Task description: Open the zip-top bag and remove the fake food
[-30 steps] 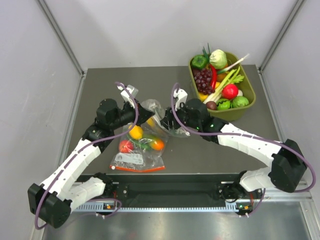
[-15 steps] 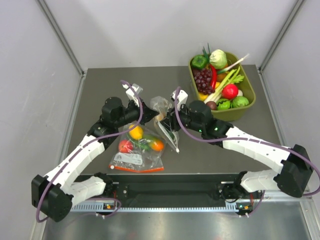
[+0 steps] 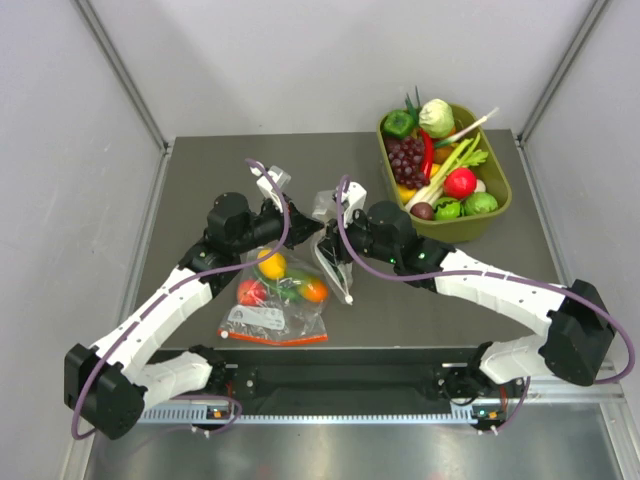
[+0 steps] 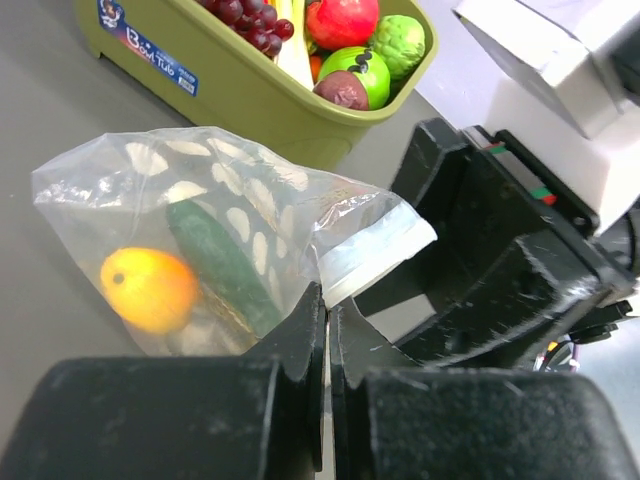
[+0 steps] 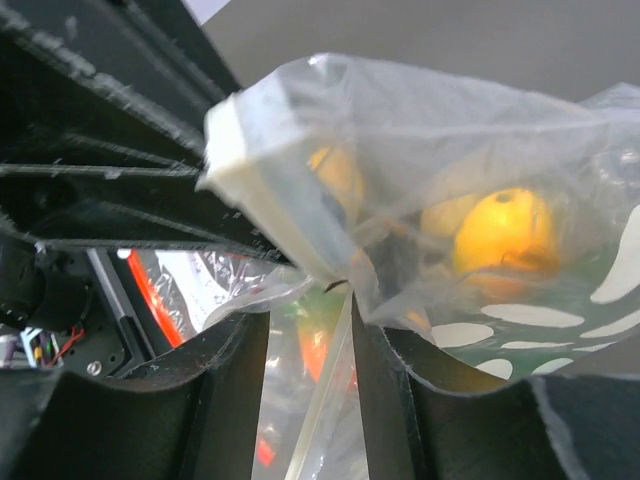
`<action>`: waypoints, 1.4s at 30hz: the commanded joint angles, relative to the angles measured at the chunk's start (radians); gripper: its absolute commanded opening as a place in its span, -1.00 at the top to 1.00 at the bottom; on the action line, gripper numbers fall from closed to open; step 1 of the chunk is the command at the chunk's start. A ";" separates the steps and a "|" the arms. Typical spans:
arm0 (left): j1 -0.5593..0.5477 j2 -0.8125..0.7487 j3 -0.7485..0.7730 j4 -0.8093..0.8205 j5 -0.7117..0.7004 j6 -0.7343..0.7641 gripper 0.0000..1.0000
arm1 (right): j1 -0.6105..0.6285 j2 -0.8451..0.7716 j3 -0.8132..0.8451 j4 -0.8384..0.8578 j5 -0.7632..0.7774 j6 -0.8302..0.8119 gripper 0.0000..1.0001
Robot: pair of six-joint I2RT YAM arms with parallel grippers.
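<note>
The zip-top bag (image 3: 324,222), clear with white dots, hangs between my two grippers above the table. My left gripper (image 4: 327,300) is shut on one side of the bag's (image 4: 230,200) mouth, next to the white zip strip. Inside lie the fake food pieces: a yellow mango (image 4: 148,288) and a dark green cucumber (image 4: 220,262). My right gripper (image 5: 310,320) is open, its jaws apart, with the bag's (image 5: 450,140) other lip and zip strip hanging loosely in the gap. The mango (image 5: 505,232) shows through the film there. In the top view the left gripper (image 3: 303,224) and right gripper (image 3: 334,236) nearly meet.
A plain clear bag with a red strip (image 3: 275,300), holding small round fruits, lies on the table under the left arm. An olive-green bin (image 3: 497,215) full of toy produce stands at the back right, just beyond the hanging bag (image 4: 250,100).
Both grippers have drawn closer together and moved away from the bases, with the dotted bag lifted and hanging between them. The right jaws have narrowed around the bag's lip.
</note>
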 commanded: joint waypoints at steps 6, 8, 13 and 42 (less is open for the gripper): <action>-0.020 -0.047 0.033 0.099 0.047 -0.038 1.00 | 0.022 0.029 -0.017 0.179 0.175 0.026 0.21; -0.019 -0.049 0.030 0.099 0.048 -0.040 1.00 | 0.025 0.040 -0.026 0.200 0.213 0.026 0.21; -0.023 -0.052 0.022 0.099 0.051 -0.038 1.00 | 0.027 0.084 -0.022 0.230 0.242 0.006 0.21; -0.019 0.037 0.019 -0.063 -0.358 -0.007 1.00 | 0.027 -0.262 -0.286 0.348 0.218 -0.037 1.00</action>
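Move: The dotted bag's free rim lies about 4 cm ahead of the open right hand, 1 cm left and 2 below. In the other bag, the orange fruit is 6 cm back, 4 left of that hand, the lemon level and 14 left, both about 17 below. From the left hand, still pinching the rim, the free rim is 2 cm ahead, level sideways, 7 below. Right reaches about 4 cm forward, pinches the free rim, pulls right and back; left keeps hold, drawing forward-left. ##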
